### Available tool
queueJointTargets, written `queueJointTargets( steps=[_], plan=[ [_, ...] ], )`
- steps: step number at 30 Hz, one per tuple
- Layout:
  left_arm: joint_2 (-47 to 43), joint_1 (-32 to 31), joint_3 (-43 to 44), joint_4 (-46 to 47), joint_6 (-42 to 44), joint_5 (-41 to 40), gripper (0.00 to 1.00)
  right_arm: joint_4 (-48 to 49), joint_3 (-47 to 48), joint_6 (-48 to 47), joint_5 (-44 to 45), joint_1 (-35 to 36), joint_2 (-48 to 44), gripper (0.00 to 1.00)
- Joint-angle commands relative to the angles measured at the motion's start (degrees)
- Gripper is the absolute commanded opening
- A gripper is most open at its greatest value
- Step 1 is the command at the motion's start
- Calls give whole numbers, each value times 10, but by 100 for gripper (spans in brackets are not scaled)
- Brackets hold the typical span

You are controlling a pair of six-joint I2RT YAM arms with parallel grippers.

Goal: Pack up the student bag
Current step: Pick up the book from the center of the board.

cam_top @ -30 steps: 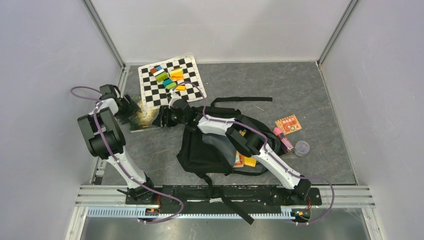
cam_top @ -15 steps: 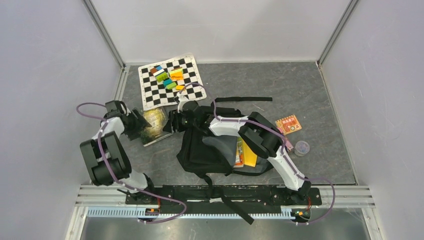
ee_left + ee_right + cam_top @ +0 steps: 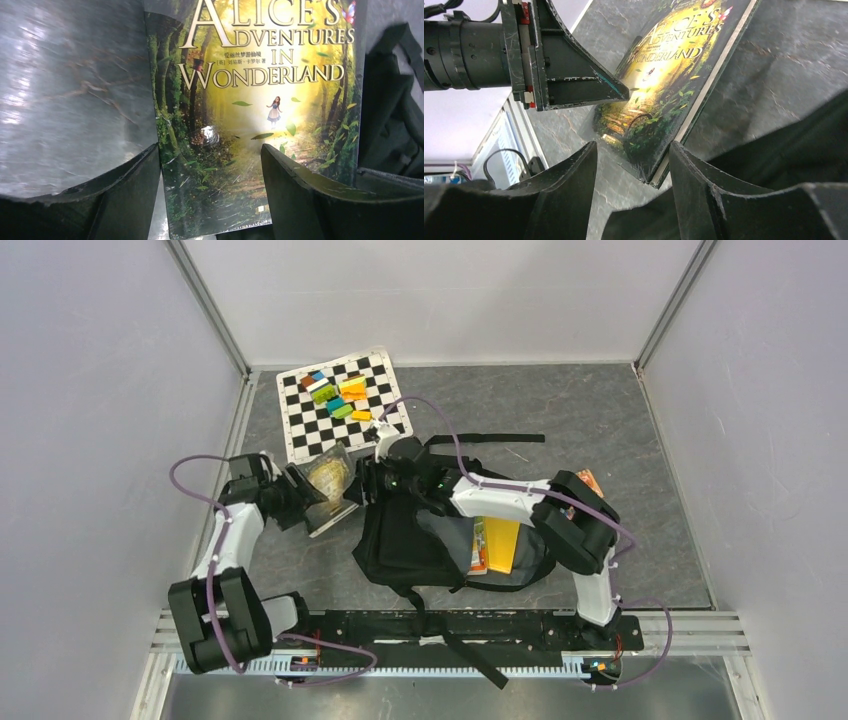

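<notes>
The student bag (image 3: 400,540) lies open mid-table, black with a grey lining, and orange and yellow books (image 3: 497,543) show inside. A green-and-yellow Alice in Wonderland book (image 3: 330,480) is held up tilted between my two grippers, just left of it. My left gripper (image 3: 305,502) is open on the book's left side, and the cover (image 3: 260,100) fills its view between the spread fingers (image 3: 210,150). On the bag's top edge my right gripper (image 3: 362,483) is open, with the book's near corner (image 3: 651,177) between its fingers (image 3: 631,145). Bag fabric (image 3: 774,150) lies under its right finger.
A checkered mat (image 3: 295,430) with several coloured blocks (image 3: 335,395) lies at the back left. A bag strap (image 3: 490,438) stretches behind the bag. An orange card (image 3: 588,480) peeks out behind my right elbow. Walls close the table on three sides.
The book has been lifted and carried right from the left edge toward the bag and tipped up. My left arm moved right with it, while my right gripper drew back toward the bag.
</notes>
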Motion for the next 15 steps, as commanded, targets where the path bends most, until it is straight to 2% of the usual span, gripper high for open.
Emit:
queueJointTargets(
  steps=[1,6,10,15],
  plan=[
    [-57,-68,-5,-5,-71,82,76,22,-60,-18,-2,30,-91,59],
    [-93,-166,-12,9,-124,48,76,2,-156,-36,43,30,-185,59],
    [-122,-246,-54,54,-190,25,76,-22,-216,-42,74,30,-251,59],
    [-147,-282,-97,90,-221,2,77,-46,-267,-49,121,28,-281,61]
  ],
)
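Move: The book is already off the table, held between both hands. The bag's open mouth has its middle about 30 cm to the right of the left hand, 7 cm back and 5 cm lower; from the right hand it is some 22 cm right, 9 cm back and 10 cm lower. The chessboard's middle is roughly 21 cm ahead of the left hand and 5 cm to its right. The yellow notebook in the bag lies about 11 cm right of the bag mouth's middle and 3 cm nearer the base. Rightward together, about 11 cm, both hands carry the book towards the bag's open mouth, drawing back some 5 cm as they go, with the backward pull strongest late. The wrists turn a little clockwise, the left about 10 degrees. Both grippers keep their gap: one left finger still lies on the cover, and the right fingers stay at the book's right-hand edge near its lower corner. ##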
